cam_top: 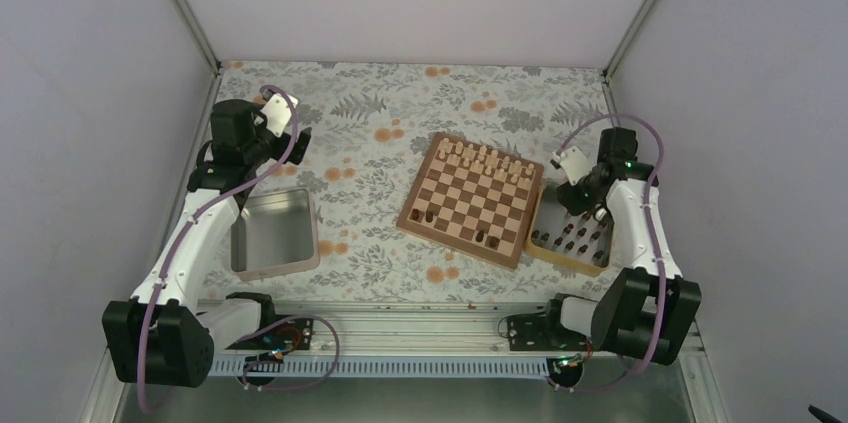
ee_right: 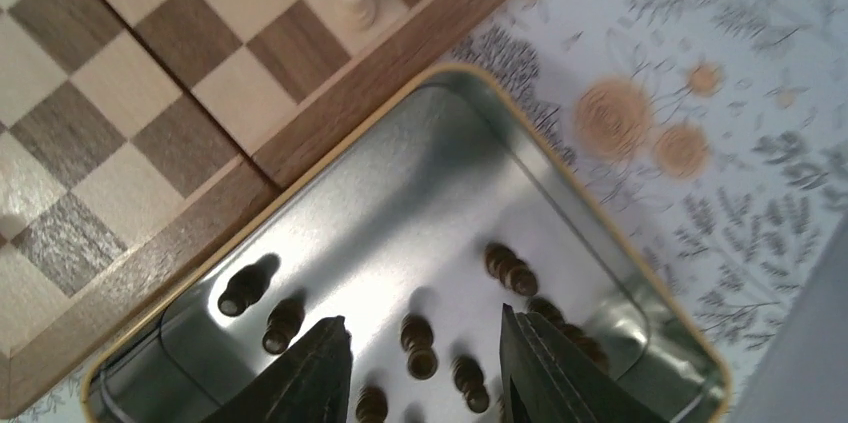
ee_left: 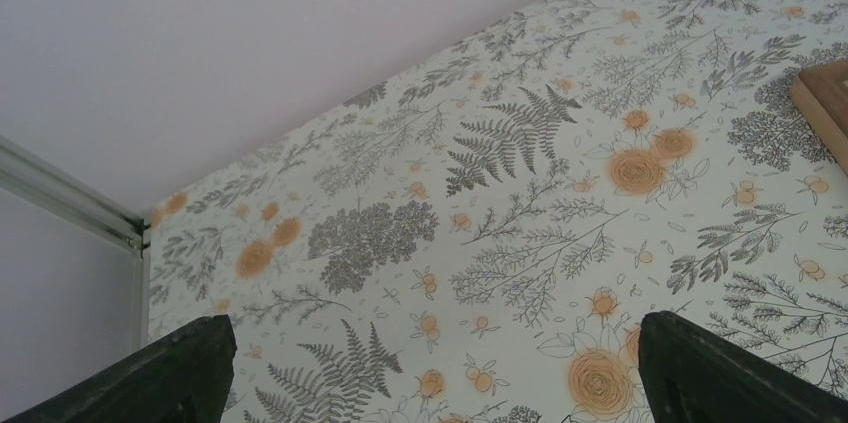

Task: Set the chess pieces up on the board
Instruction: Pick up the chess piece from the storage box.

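The board (cam_top: 470, 201) lies mid-table, with pale pieces along its far edge and a few dark chess pieces (cam_top: 487, 238) on its near rows. More dark pieces (cam_top: 572, 236) stand in a pale-rimmed tray (cam_top: 537, 243) right of the board. My right gripper (cam_top: 575, 205) hovers over that tray. In the right wrist view it (ee_right: 422, 323) is open, a dark piece (ee_right: 418, 343) below the gap and others (ee_right: 510, 268) around, none held. The board's corner (ee_right: 150, 93) shows at upper left. My left gripper (cam_top: 303, 143) (ee_left: 432, 325) is open above the floral cloth, holding nothing.
A grey metal tin (cam_top: 275, 233) sits by the left arm, nothing inside it. A corner of the board (ee_left: 825, 103) shows at the right edge of the left wrist view. White walls close in the back and both sides.
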Controlling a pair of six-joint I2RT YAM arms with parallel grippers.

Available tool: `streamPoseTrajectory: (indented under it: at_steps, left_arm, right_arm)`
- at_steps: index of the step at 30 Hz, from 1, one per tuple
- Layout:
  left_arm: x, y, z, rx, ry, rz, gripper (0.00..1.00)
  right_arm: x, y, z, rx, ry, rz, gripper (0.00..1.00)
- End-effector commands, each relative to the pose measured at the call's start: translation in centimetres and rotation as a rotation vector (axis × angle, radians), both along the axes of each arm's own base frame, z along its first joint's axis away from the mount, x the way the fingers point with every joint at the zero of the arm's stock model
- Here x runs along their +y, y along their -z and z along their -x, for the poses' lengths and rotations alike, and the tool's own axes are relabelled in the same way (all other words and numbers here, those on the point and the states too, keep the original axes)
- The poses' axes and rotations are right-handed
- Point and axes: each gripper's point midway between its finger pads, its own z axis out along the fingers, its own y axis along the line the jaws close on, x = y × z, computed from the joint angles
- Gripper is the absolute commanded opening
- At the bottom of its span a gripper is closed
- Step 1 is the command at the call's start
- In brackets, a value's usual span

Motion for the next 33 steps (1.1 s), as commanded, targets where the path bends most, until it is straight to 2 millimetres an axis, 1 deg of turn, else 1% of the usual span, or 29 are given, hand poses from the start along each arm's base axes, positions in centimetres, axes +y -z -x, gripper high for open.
streamPoseTrajectory:
  at_steps: [1,4,9,12,16,22,27,33]
  left_arm:
    - [0.0,-0.1,0.0,0.005,0.002,0.006,1.0]
    - [0.0,0.2,0.0,0.014,0.001,0.006,1.0]
    - [0.1,0.3,0.0,0.014,-0.001,0.004,1.0]
    - [-0.1,0.2,0.2,0.013,0.007,0.01,1.0]
    - [-0.2,0.3,0.2,0.023,0.016,0.012,1.0]
    - [-0.4,0.6,0.2,0.027,0.025,0.013,1.0]
    - [-0.5,0.8,0.2,0.033,0.029,0.013,1.0]
    - [-0.6,0.8,0.1,0.032,0.033,0.016,1.0]
  right_arm:
    - [-0.1,0.7,0.3,-0.027,0.027,-0.034,0.4]
    - [-1.0,2.1,-0.1,-0.004,0.081,-0.02,0.4]
    - [-2.7,3.1,-1.3,-0.002,0.151,0.0,0.4]
    - [-3.9,3.7,-1.5,0.009,0.189,0.016,0.41]
    - [-4.5,4.6,-1.5,0.034,0.206,0.02,0.41]
    - [-4.5,5.6,-1.3,0.07,0.203,0.009,0.4]
    - [-4.7,6.8,-0.6,0.107,0.203,0.013,0.38]
    - [-4.7,7.4,-0.5,0.116,0.203,0.005,0.37]
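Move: The dark chess piece standing farthest out in the storage box lies about 2 cm ahead of the right hand, 4 cm to its right and 10 cm below. Another stands some 3 cm to the right of that piece and 1 cm nearer the base; a third is about 4 cm nearer the base and 1 cm to its left. The chess board's middle is roughly 20 cm left of the hand and 2 cm ahead. From the left hand, the aimed-at piece lies about 60 cm right, 10 cm back and 20 cm below. No contact with a piece can be made out yet: the right hand sinks about 7 cm towards the farthest-out dark piece in the storage box, working some 4 cm to the right as it drops. It eases back a little, then out, then slightly back again, while the wrist turns about 10 degrees clockwise and the fingers tip more steeply down. The fingers stay part open. ##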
